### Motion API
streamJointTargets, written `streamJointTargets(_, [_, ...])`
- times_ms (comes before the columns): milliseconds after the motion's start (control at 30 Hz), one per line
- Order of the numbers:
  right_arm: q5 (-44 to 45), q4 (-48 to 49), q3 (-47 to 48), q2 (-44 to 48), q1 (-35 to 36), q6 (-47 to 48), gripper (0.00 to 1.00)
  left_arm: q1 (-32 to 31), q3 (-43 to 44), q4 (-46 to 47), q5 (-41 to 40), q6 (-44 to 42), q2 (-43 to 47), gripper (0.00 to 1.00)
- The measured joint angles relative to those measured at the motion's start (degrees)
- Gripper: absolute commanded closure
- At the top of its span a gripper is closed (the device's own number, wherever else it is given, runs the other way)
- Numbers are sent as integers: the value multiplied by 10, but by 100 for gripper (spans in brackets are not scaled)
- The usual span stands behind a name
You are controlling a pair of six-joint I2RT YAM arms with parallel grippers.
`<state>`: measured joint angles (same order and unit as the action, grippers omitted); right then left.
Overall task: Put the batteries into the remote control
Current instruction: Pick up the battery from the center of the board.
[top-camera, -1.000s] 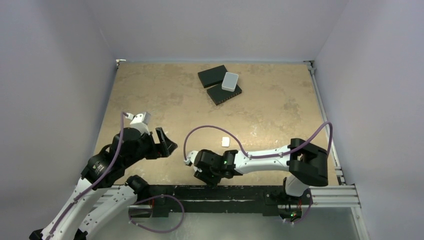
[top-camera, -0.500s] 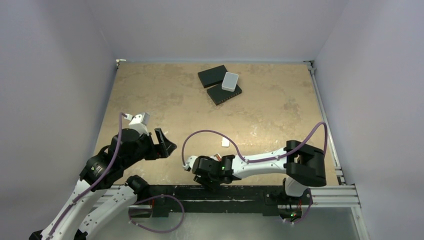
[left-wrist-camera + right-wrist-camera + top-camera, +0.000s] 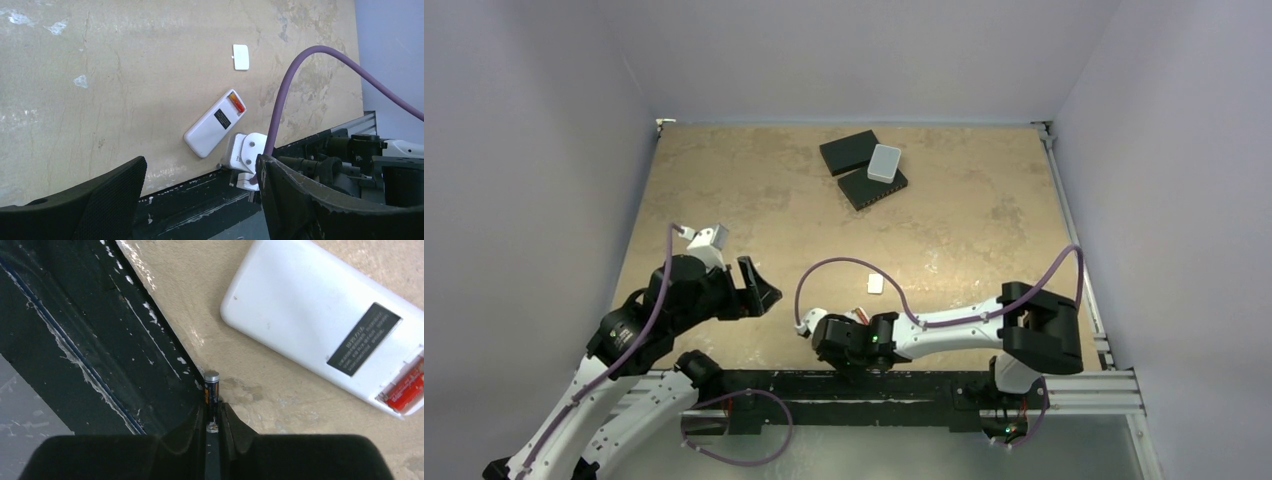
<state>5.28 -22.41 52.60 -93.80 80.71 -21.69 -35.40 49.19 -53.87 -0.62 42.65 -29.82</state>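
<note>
The remote control (image 3: 320,325) lies back up on the table near the front edge, white, with a dark label. A red-orange battery (image 3: 405,391) sits in its open recess at one end. In the left wrist view the remote control (image 3: 212,130) shows the same red-orange battery (image 3: 236,103). My right gripper (image 3: 212,409) is shut on the dark battery (image 3: 211,389), pinching its lower end right at the table's front edge, in front of the remote. My left gripper (image 3: 200,200) hangs open and empty, apart from the remote; in the top view the left gripper (image 3: 754,285) is left of the right arm.
A small white cover (image 3: 875,284) lies behind the right wrist. Two black flat boxes (image 3: 849,152) (image 3: 873,188) and a pale grey rounded box (image 3: 884,162) sit at the far middle. A black rail (image 3: 75,340) runs along the front edge. A purple cable (image 3: 300,70) arcs above the remote.
The right gripper has closed its jaws onto the dark battery, and the right arm has settled a little lower toward the front edge. The left arm has stayed put.
</note>
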Motion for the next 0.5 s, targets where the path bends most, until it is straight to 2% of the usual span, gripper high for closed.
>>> streamJointTargets(100, [14, -1, -10, 13, 0, -12, 100, 0, -6, 4, 14, 3, -1, 20])
streamJointTargets(267, [56, -37, -24, 54, -1, -40, 100, 0, -31, 18, 47, 19, 0, 20])
streamJointTargets(500, [117, -68, -25, 126, -15, -77, 100, 0, -119, 64, 104, 56, 9, 20])
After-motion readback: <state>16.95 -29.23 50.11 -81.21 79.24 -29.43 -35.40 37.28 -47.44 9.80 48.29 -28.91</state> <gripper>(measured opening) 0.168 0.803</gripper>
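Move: The right fingers are already shut on the black battery at the table's near edge. From there, the remote control's open battery compartment, with the red battery in it, lies about 9 cm ahead and 6 cm to the right at hand height. The middle of the remote is some 6 cm ahead and 2 cm right, the white cover 18 cm ahead and 10 cm right. From the wide-open left hand, the remote is roughly 15 cm right, 5 cm back and 19 cm below. The black battery, still pinched in the right fingertips, comes off the table as the right hand lifts about 5 cm while going forward and right towards the remote's compartment, its wrist turning some 15 degrees clockwise. Meanwhile the left hand, staying open, sinks about 5 cm and drifts right and a little back towards the remote, its fingers tipping down about 10 degrees. ##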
